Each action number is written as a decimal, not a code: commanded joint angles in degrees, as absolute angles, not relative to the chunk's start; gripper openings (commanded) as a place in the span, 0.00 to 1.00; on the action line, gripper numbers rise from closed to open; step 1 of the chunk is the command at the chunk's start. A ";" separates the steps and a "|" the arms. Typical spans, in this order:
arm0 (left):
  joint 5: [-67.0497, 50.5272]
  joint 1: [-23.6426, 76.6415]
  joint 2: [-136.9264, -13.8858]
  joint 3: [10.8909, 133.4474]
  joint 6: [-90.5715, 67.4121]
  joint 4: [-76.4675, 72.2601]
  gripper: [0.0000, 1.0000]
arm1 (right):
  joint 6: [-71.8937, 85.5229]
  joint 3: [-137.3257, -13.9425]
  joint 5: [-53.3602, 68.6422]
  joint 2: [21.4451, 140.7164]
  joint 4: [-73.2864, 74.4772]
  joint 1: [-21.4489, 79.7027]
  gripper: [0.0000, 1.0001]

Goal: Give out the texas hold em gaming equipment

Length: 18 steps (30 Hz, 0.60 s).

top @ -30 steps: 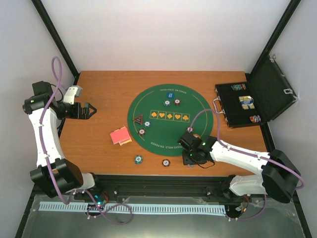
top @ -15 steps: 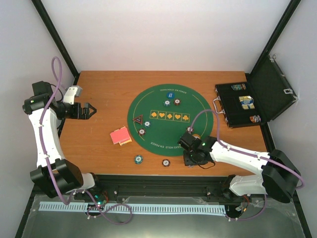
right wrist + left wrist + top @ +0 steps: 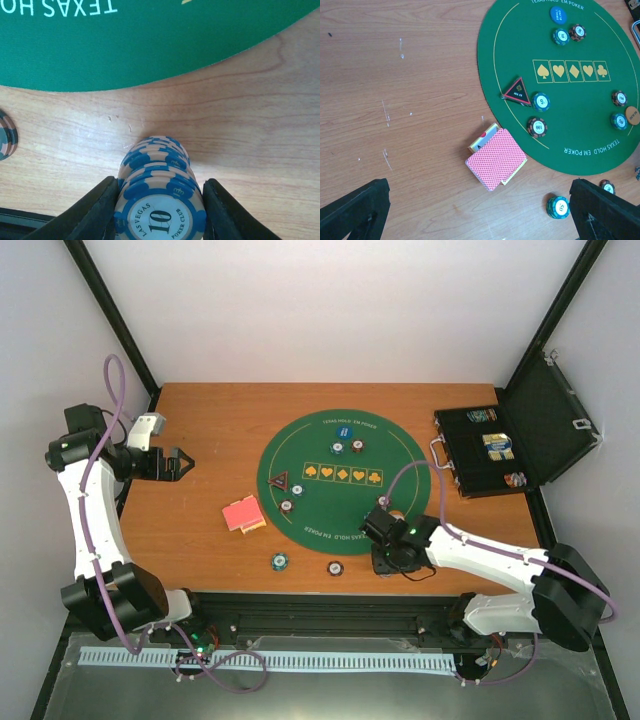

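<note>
My right gripper (image 3: pixel 160 184) is shut on a stack of blue-and-cream poker chips (image 3: pixel 161 205) marked 10, which stands on the wood just off the near edge of the green mat (image 3: pixel 150 45). In the top view this gripper (image 3: pixel 388 565) points down near the table's front edge. The left gripper (image 3: pixel 185 462) hangs open and empty over the far left of the table. Its wrist view shows the pink-backed cards (image 3: pixel 496 158), a black triangular button (image 3: pixel 516 92), a blue button (image 3: pixel 558 14), an orange button (image 3: pixel 632 115) and several chips on the mat.
Two loose chip stacks (image 3: pixel 281 561) (image 3: pixel 335 567) sit on the wood near the front edge. The black case (image 3: pixel 490 455) lies open at the right with more chips inside. The green mat (image 3: pixel 340 525) covers the table's middle.
The right gripper's jaws have narrowed onto the chip stack and the wrist has hardly moved. The left arm has not moved.
</note>
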<state>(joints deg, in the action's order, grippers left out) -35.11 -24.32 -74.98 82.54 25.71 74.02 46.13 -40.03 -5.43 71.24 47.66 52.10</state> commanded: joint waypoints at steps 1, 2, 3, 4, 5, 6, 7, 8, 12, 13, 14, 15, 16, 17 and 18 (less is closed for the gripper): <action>-35.40 -24.31 -73.87 84.38 25.80 74.82 1.00 | 46.20 -42.31 -6.98 69.43 49.90 52.73 0.24; -35.42 -24.28 -73.91 84.49 25.84 74.81 1.00 | 46.04 -43.00 -7.21 69.21 50.49 52.69 0.22; -35.39 -24.32 -73.97 84.52 25.82 74.80 1.00 | 45.82 -43.74 -7.42 68.99 51.12 52.71 0.21; -35.34 -24.26 -73.94 84.53 25.83 74.83 1.00 | 45.66 -44.51 -7.53 68.81 51.71 52.69 0.21; -35.35 -24.31 -74.07 84.55 25.79 74.89 1.00 | 45.45 -45.42 -7.69 68.70 52.35 52.71 0.20; -35.37 -24.30 -74.02 84.50 25.82 74.87 1.00 | 45.22 -46.33 -7.84 68.65 52.95 52.73 0.20; -35.35 -24.31 -74.03 84.51 25.84 74.89 1.00 | 45.01 -47.31 -7.97 68.57 53.51 52.70 0.20; -35.39 -24.34 -74.08 84.57 25.84 74.91 1.00 | 44.74 -48.31 -8.12 68.56 53.93 52.73 0.20; -35.22 -24.34 -74.22 84.57 25.78 74.90 1.00 | 43.30 -54.12 -8.65 69.92 54.50 52.73 0.21; -35.15 -24.35 -74.31 84.55 25.83 74.90 1.00 | 42.68 -56.03 -8.88 70.98 54.38 52.73 0.21; -35.09 -24.32 -74.32 84.57 25.84 74.90 1.00 | 42.00 -57.89 -9.04 72.53 54.36 52.73 0.21; -35.06 -24.34 -74.27 84.60 25.77 74.91 1.00 | 41.17 -60.09 -9.06 74.37 54.19 52.73 0.21; -34.99 -24.32 -74.27 84.56 25.77 74.92 1.00 | 40.35 -62.28 -8.98 76.44 53.95 52.72 0.21; -34.98 -24.34 -74.27 84.51 25.83 74.96 1.00 | 39.07 -64.38 -8.85 79.65 53.56 52.73 0.21; -34.95 -24.32 -74.19 84.52 25.77 75.01 1.00 | 38.12 -66.52 -8.74 82.11 53.14 52.73 0.21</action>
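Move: The right fingers are already shut on the upper chips of the white-and-blue 10 stack. Their likely destination, the all-in triangle, lies about 23 cm ahead and 27 cm left, some 4 cm lower. By the triangle, a blue chip lies 20 cm ahead and 23 left of the hand, and a brown chip 16 ahead and 25 left. The brown stack stands level with the hand, 13 cm left. From the left hand the triangle lies 9 cm ahead, 19 right and 25 below. Keeping its pinch on the upper 10 chips, the right hand lifts them clear of the rest of the stack. It starts almost straight up, then gathers speed forward and left over the mat's near edge, about 9 cm up and 5 cm each way in all, its fingertips swinging some 10 degrees forward and left. ##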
